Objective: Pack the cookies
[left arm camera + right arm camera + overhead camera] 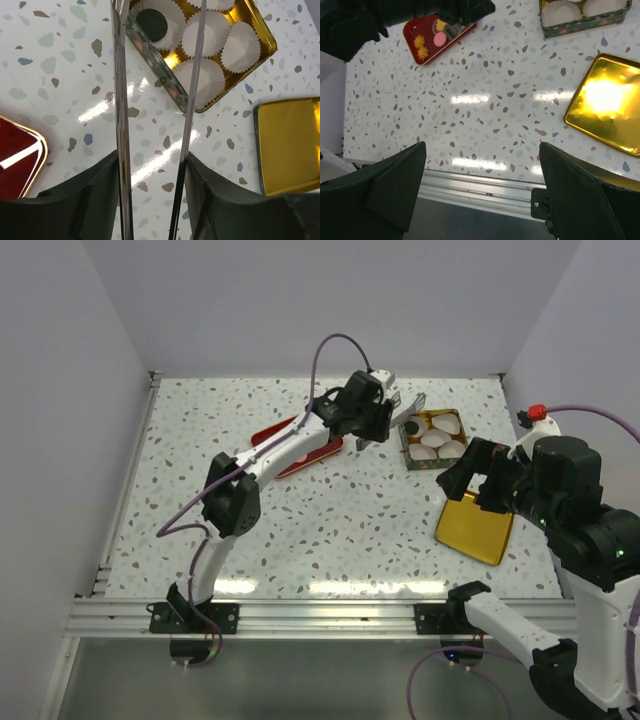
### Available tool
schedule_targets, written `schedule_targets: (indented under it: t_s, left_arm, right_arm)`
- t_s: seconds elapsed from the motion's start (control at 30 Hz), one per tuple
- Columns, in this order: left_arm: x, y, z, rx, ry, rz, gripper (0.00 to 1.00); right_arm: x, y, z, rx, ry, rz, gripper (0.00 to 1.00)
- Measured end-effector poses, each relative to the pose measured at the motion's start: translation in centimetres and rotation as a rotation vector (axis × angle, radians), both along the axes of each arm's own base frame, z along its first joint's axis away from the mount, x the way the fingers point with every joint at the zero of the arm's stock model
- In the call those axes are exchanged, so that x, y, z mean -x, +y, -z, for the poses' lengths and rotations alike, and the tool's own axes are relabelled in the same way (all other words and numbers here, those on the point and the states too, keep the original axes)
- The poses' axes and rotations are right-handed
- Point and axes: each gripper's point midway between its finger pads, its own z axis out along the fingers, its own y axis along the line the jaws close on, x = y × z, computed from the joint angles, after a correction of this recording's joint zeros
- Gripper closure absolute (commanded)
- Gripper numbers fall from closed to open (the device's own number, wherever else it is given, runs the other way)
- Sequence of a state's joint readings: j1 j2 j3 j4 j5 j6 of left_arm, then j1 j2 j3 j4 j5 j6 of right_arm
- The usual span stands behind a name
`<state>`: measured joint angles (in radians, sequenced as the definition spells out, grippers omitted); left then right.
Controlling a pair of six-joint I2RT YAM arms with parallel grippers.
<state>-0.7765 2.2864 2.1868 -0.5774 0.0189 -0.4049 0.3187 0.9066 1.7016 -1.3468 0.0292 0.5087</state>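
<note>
My left gripper holds metal tongs by their two arms, reaching toward the far left corner of the green tin. The tong arms stand apart with nothing between them. One dark cookie lies in a white paper cup in the tin. The red tray holds orange cookies and a pink cookie. My right gripper is open and empty, high above the table's near right part.
Several empty white paper cups fill the tin. The gold tin lid lies flat near my right gripper. White walls stand on three sides. A metal rail runs along the near edge.
</note>
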Motion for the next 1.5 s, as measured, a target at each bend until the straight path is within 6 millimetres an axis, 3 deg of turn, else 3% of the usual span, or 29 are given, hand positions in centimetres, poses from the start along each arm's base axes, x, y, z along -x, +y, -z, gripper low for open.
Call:
schedule_targets:
  t_s: [0.13,0.3,0.47,0.53,0.67,0.83,1.13,1.5]
  left_arm:
    - [0.1,3.5,-2.0,-0.013,-0.006,-0.039,0.44]
    - [0.9,11.1,-3.8,-0.079,-0.008,-0.127,0.44]
    - [2.0,17.7,-3.1,-0.197,-0.003,-0.211,0.44]
    - [2.5,19.0,-2.3,-0.253,0.005,-0.22,0.44]
    - [3.9,20.6,-0.2,-0.355,0.044,-0.217,0.44]
    - [4.7,21.7,0.8,-0.41,0.072,-0.227,0.44]
    - [5.0,21.9,2.6,-0.442,0.106,-0.222,0.45]
    - [4.1,21.4,6.4,-0.501,0.173,-0.212,0.5]
  right_arm:
    - [0.0,0.4,1.9,0.0,0.061,-0.011,0.01]
    - [0.2,1.4,5.7,-0.009,0.188,-0.043,0.01]
    - [-1.0,3.1,8.5,-0.048,0.263,-0.08,0.01]
    - [-1.7,3.8,9.4,-0.061,0.285,-0.092,0.01]
    - [-3.5,5.1,10.1,-0.087,0.309,-0.12,0.01]
    - [-4.8,6.0,10.5,-0.096,0.322,-0.14,0.01]
    - [-4.3,5.8,9.7,-0.1,0.284,-0.148,0.01]
    - [-3.8,5.6,9.6,-0.103,0.271,-0.148,0.01]
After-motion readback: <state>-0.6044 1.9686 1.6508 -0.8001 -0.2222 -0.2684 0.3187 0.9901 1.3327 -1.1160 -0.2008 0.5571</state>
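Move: The left hand holds the open tongs near the cookie box. The orange leaf cookie on the red tray lies roughly 16 cm to its left, 8 cm ahead and 15 cm below. The round yellow cookie is about 19 cm left and 6 ahead, the pink cookie 21 left and 3 ahead; the box's middle is 17 cm right and 7 ahead. From the empty right hand the leaf cookie lies some 34 cm ahead, 27 left and 37 lower. Leftwards in a quick low arc, the left hand carries the still open tongs away from the box to the cookie tray, about 21 cm. It rises a little first, then sinks to end lower and slightly back, its left side rolling up some 30 degrees so the tongs come over the cookies. The empty, wide-open right hand mainly sinks, drifting left and forward and tipping down. ##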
